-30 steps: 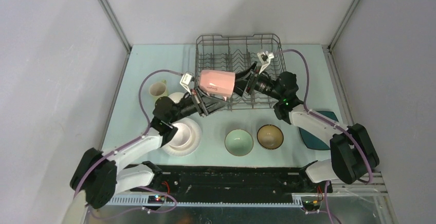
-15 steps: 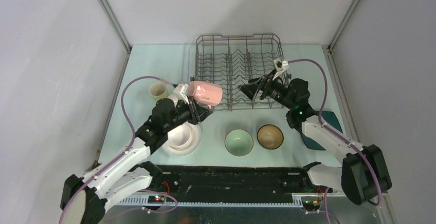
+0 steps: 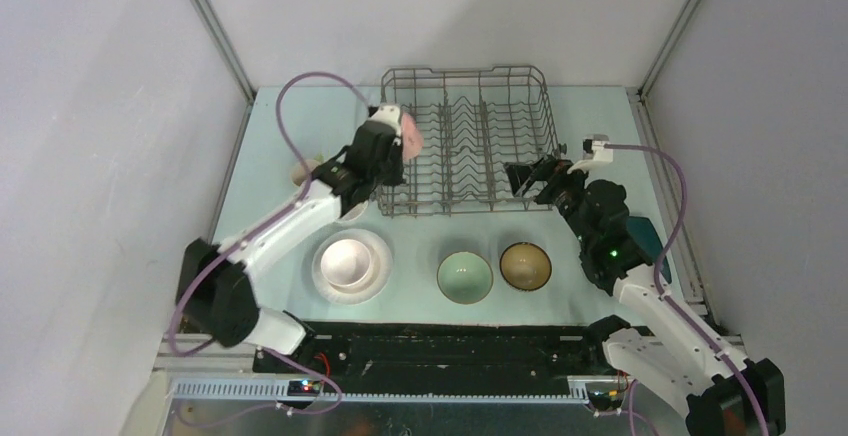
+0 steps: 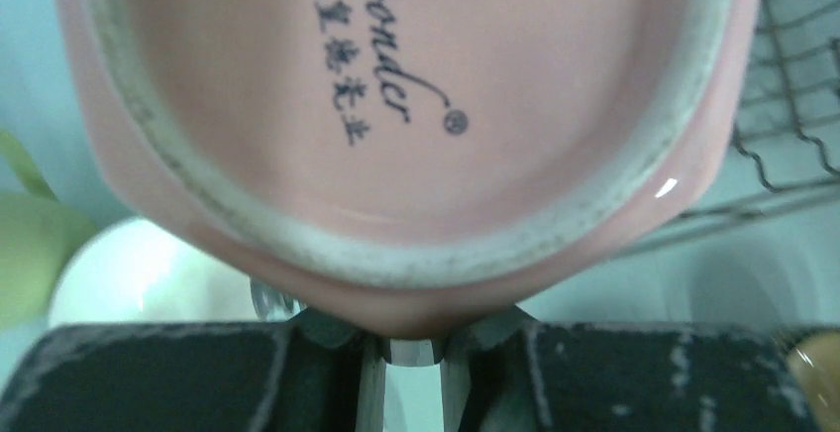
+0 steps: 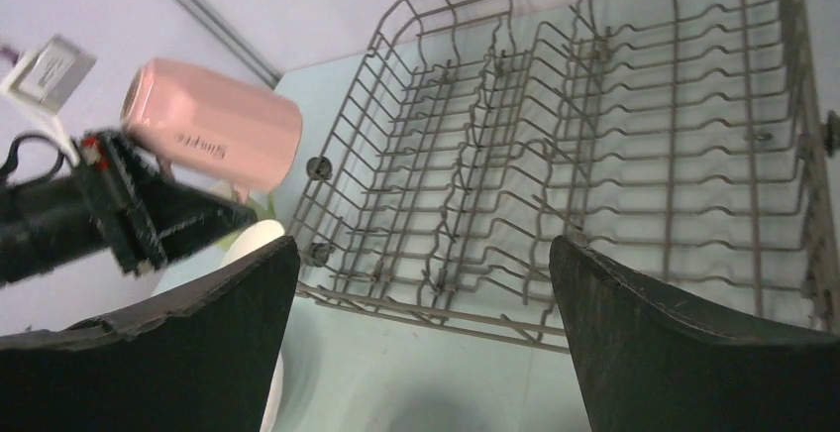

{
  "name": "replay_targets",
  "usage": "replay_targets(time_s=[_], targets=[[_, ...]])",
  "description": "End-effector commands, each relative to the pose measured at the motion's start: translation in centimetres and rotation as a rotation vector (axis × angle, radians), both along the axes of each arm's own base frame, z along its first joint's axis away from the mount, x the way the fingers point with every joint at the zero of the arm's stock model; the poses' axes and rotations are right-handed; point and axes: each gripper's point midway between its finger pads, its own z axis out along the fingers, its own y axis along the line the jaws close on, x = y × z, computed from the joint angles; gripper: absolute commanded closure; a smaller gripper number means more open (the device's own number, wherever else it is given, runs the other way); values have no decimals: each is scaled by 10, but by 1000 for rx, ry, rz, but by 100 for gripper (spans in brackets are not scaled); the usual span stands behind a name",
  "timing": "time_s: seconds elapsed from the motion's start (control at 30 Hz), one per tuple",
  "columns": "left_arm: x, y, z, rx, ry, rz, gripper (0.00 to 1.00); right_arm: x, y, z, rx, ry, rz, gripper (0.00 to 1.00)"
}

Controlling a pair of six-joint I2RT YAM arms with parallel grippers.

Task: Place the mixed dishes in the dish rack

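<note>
The pink mug [image 3: 402,128] hangs on its side at the left wall of the dish rack [image 3: 463,72], with my left gripper [image 3: 384,148] shut on its lower edge. In the left wrist view the mug's base [image 4: 396,105] fills the frame above the gripper [image 4: 413,353]. My right gripper [image 3: 527,177] stands wide open and empty at the rack's right front corner. Its view shows the rack [image 5: 634,135], which holds no dishes, and the mug [image 5: 213,130] at the upper left.
A pale pink bowl [image 3: 347,259] sits on the white plate [image 3: 322,281]. A pale green bowl [image 3: 465,276] and a brown bowl [image 3: 525,265] stand in front of the rack. The teal plate [image 3: 647,239] lies under my right arm. The yellow-green mug [image 4: 25,244] and a white bowl [image 4: 139,273] are left of the rack.
My left arm has carried the pink mug from the rack's front to its left side. The right gripper has opened wide and drawn back to the right, away from the mug.
</note>
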Motion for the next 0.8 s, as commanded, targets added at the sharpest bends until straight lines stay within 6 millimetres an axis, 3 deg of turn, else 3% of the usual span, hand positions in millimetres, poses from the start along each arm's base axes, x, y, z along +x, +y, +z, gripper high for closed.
replay_targets(time_s=[0.0,0.17,0.2,0.47,0.5,0.53,0.77], targets=[[60,-8,39,152,-114,44,100,-1,-17,-17,-46,36,-83,0],[109,-17,21,290,-38,70,100,-2,-19,-13,-40,27,-89,0],[127,-20,21,290,-37,84,100,-2,-19,-12,-39,23,-89,0],[200,-16,-9,312,55,105,100,-1,-19,-11,-40,7,-85,0],[207,-15,-26,332,78,108,100,-1,-18,-12,-38,7,-80,0],[216,-11,-15,318,54,123,100,-1,-18,-11,-35,2,-79,0],[251,10,-42,299,31,170,100,1,-16,-13,-29,1,-72,0]])
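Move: The left hand holds the pink mug above the rack's near-left corner; the far-left part of the rack, where the mug is taken, lies about 25 cm straight ahead and some 13 cm below. The rack's middle tines stand roughly 14 cm ahead and 14 cm right of the hand; the white bowl is about 12 cm left and 2 cm back, the green cup 21 cm left and 5 cm ahead. From the right hand, that far-left part is about 28 cm ahead and 16 cm left. The left hand, keeping its pinch on the pink mug's handle, sweeps fast and forward along the left side of the rack for some 22 cm, bowing slightly right before coming back, and over the later part sinks about 9 cm towards the rack's far-left part. On the way the wrist rolls some 20 degrees, left side up, and tips a little further down, while the empty right hand stays wide open and settles a couple of centimetres lower near the rack's right side. ##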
